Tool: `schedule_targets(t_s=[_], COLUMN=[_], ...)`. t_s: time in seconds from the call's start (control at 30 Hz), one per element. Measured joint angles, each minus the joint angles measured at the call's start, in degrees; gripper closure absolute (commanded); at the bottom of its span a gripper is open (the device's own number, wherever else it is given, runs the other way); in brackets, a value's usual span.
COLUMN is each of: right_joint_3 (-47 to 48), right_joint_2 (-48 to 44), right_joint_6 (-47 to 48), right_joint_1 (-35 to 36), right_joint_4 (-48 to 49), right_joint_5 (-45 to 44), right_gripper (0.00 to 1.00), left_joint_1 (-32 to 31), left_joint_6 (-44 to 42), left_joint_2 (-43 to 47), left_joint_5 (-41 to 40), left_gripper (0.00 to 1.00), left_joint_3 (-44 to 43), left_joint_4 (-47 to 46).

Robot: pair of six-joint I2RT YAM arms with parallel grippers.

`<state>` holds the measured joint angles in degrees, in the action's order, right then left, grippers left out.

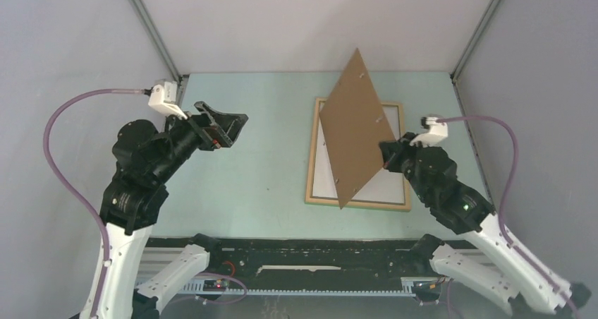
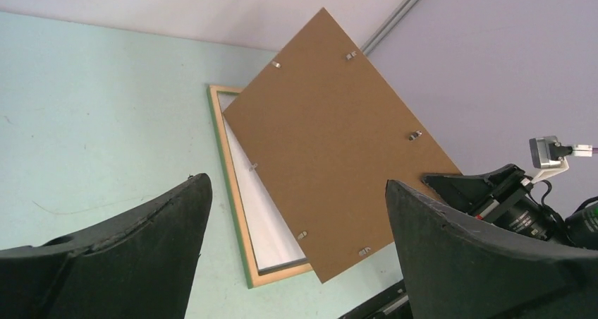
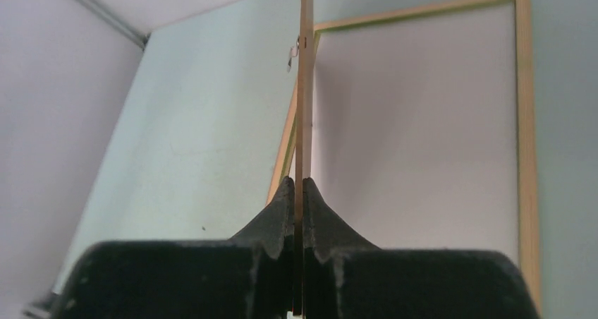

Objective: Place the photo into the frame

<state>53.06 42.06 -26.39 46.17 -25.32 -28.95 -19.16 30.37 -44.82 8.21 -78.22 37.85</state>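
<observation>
The photo (image 1: 352,132) stands tilted on edge above the frame, showing only its brown board back with small metal clips. My right gripper (image 1: 386,157) is shut on its right edge. In the right wrist view the photo (image 3: 305,86) is a thin edge pinched between the gripper (image 3: 303,181) pads. The frame (image 1: 384,206) lies flat on the table below, light wood face up with a pale inside. My left gripper (image 1: 227,125) hovers open and empty well to the left. From the left wrist, the gripper (image 2: 296,181) faces the photo (image 2: 331,149) and the frame (image 2: 238,199), whose outer edge is green.
The pale green table top (image 1: 261,157) is bounded by grey walls at the back and both sides. A black rail (image 1: 317,255) with the arm bases runs along the near edge.
</observation>
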Motion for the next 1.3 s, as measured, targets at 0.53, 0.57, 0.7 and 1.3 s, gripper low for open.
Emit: schedule_targets(t_s=[0.53,0.57,0.7,1.3], right_joint_3=[-17.18,-17.18,-17.18,-27.26], right_joint_2=[-15.19,-15.54,-17.16,-24.06], right_joint_6=[-24.06,-24.41,-25.73,-38.88], right_joint_1=[-27.76,-28.37,-31.43,-43.91], right_joint_4=[4.42,4.04,2.19,9.77], right_joint_5=[27.96,28.7,31.71,47.52], right_gripper=[1.0,1.0,1.0,1.0], left_joint_1=[0.0,0.0,0.0,0.81], left_joint_6=[-0.39,-0.37,-0.13,37.2], left_joint_2=[-12.63,-12.98,-15.15,-22.36], left_joint_5=[10.1,10.25,10.56,26.6], left_gripper=[0.0,0.0,0.0,0.04], left_joint_3=[10.38,11.04,12.85,47.01], left_joint_4=[-4.13,-4.52,-6.23,-56.98])
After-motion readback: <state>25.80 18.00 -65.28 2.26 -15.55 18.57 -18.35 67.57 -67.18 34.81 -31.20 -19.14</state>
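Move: The right hand grips the brown board near its near-right corner, left side sloping down; the board's middle is about 9 cm ahead, 8 left and 5 below. The frame it is meant for lies flat about 10 cm ahead of this hand, 4 left and 29 below. From the empty left hand the board's middle is some 11 cm ahead, 28 right and 18 down; the frame is 12 ahead, 32 right and 42 down. Down and left by about 5 cm each, then slightly back and up before sinking again, the right hand keeps its grip and rolls its left side up some 45 degrees over the frame. The left hand, fingers still wide open, drops about 24 cm while going right and a little forward to the board's left edge, tipping down and rolling left side down late on; contact can't be made out. ##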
